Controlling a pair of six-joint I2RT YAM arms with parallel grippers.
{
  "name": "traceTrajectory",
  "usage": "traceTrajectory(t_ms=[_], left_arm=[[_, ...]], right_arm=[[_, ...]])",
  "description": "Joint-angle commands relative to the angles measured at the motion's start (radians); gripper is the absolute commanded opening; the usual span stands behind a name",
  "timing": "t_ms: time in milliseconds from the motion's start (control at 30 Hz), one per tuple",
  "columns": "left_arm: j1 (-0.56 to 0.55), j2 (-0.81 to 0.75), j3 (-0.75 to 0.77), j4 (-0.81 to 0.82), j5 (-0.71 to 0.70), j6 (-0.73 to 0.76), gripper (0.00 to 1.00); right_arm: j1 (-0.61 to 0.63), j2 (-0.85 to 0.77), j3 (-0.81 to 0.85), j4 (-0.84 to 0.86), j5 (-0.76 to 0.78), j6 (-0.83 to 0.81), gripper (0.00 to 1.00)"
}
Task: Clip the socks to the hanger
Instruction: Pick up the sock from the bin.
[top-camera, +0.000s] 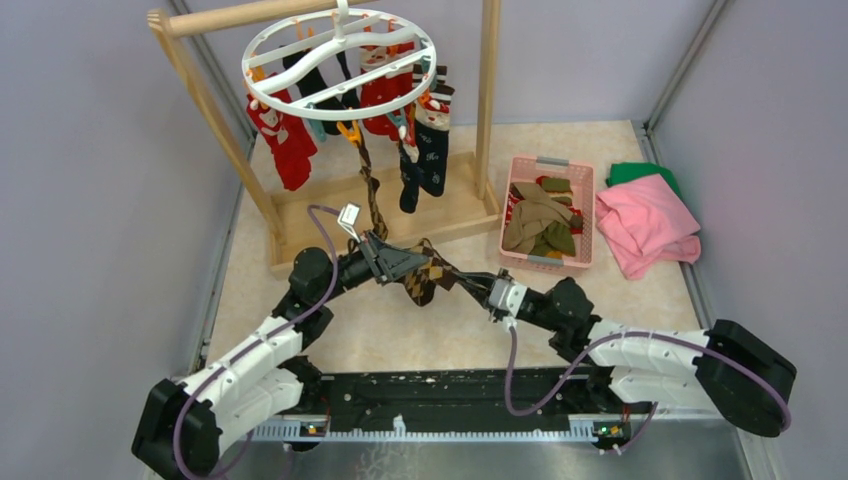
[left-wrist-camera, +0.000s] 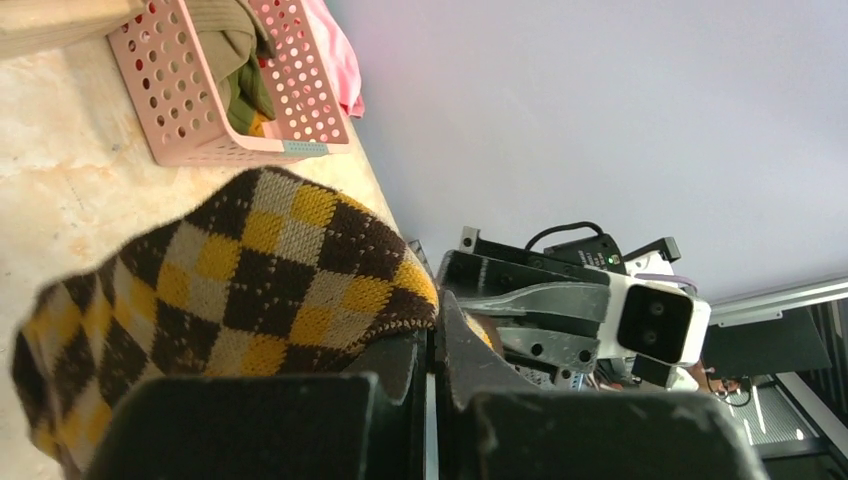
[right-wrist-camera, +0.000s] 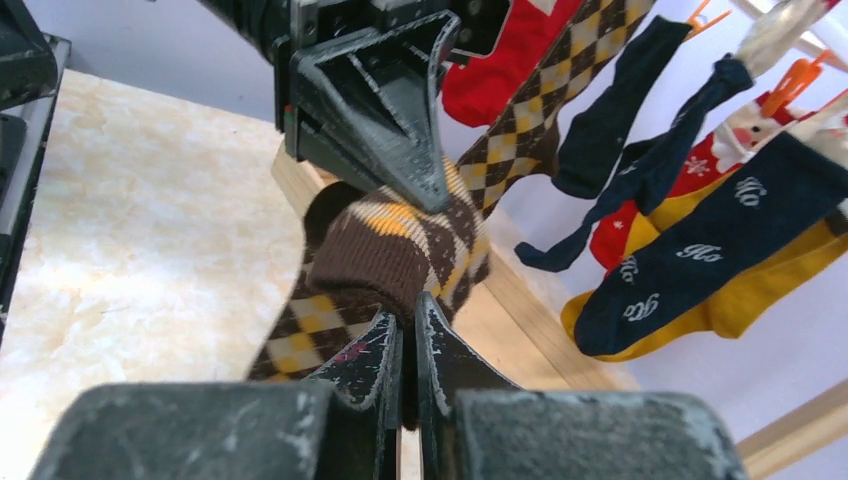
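The white ring hanger (top-camera: 340, 60) hangs from the wooden rack, with several socks (top-camera: 290, 140) clipped under it, among them a brown argyle one (top-camera: 372, 190). A second brown argyle sock (top-camera: 420, 282) is stretched between both grippers above the table. My left gripper (top-camera: 420, 263) is shut on its diamond-patterned part (left-wrist-camera: 230, 280). My right gripper (top-camera: 480, 287) is shut on its brown ribbed cuff (right-wrist-camera: 370, 260). In the right wrist view the left gripper (right-wrist-camera: 432, 195) points down onto the sock, close to my right gripper (right-wrist-camera: 408, 325). Navy lettered socks (right-wrist-camera: 700, 250) hang behind.
A pink perforated basket (top-camera: 518, 165) right of the rack holds more olive and brown socks (top-camera: 540, 225). A pink folded cloth (top-camera: 645, 225) and a green cloth (top-camera: 640, 172) lie beside it. The wooden rack's base (top-camera: 450, 205) and uprights (top-camera: 488, 90) stand just behind the grippers.
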Motion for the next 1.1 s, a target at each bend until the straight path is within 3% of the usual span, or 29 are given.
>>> traceTrajectory(t_ms=[0, 67, 200, 367, 500, 567, 867, 1067], left_arm=[[0.015, -0.019, -0.029, 0.047, -0.015, -0.013, 0.05], [0.018, -0.026, -0.033, 0.036, -0.011, 0.027, 0.27], [0.025, -0.090, -0.039, -0.023, 0.000, 0.221, 0.55], [0.026, -0.216, -0.078, -0.072, 0.033, 0.435, 0.96], [0.026, -0.309, -0.109, -0.045, 0.135, 0.538, 0.98], [0.025, -0.348, -0.121, -0.039, 0.141, 0.680, 0.99], [0.020, -0.334, -0.350, 0.552, 0.138, 0.829, 0.99], [-0.010, -0.196, -0.383, 0.711, 0.193, 1.012, 0.99]], right_arm=[[0.010, -0.070, -0.013, 0.042, 0.021, 0.017, 0.00], [0.010, -0.115, 0.001, -0.067, 0.009, 0.021, 0.00], [0.010, -0.162, 0.081, -0.302, 0.040, 0.064, 0.00], [0.009, -0.176, 0.130, -0.426, 0.086, 0.129, 0.00], [-0.007, -0.172, 0.203, -0.575, 0.050, 0.167, 0.00], [-0.034, -0.170, 0.247, -0.673, 0.021, 0.193, 0.00], [-0.198, -0.149, 0.350, -0.807, -0.217, 0.331, 0.00], [-0.199, -0.054, 0.408, -0.855, -0.323, 0.337, 0.00]])
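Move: Both my hands already pinch the checkered sock. The sock's middle is about 2 cm back, 2 cm right and 4 cm below my left hand, and from my right hand some 5 cm left, 1 cm ahead and 2 cm below. The hanging checkered sock's middle is about 13 cm ahead, 10 cm left and 5 cm above my left hand; the bin is some 16 cm ahead, 26 cm right and 18 cm below it. My left fingers open wide and let go of the sock while that hand dips a little; then I draw it back about 5 cm and left some 3 cm, away from the sock, rolling the wrist roughly 60 degrees and ending slightly lower. My right hand keeps its pinch on the cuff, easing about 2 cm forward and a bit to the right as it rolls some 30 degrees. ##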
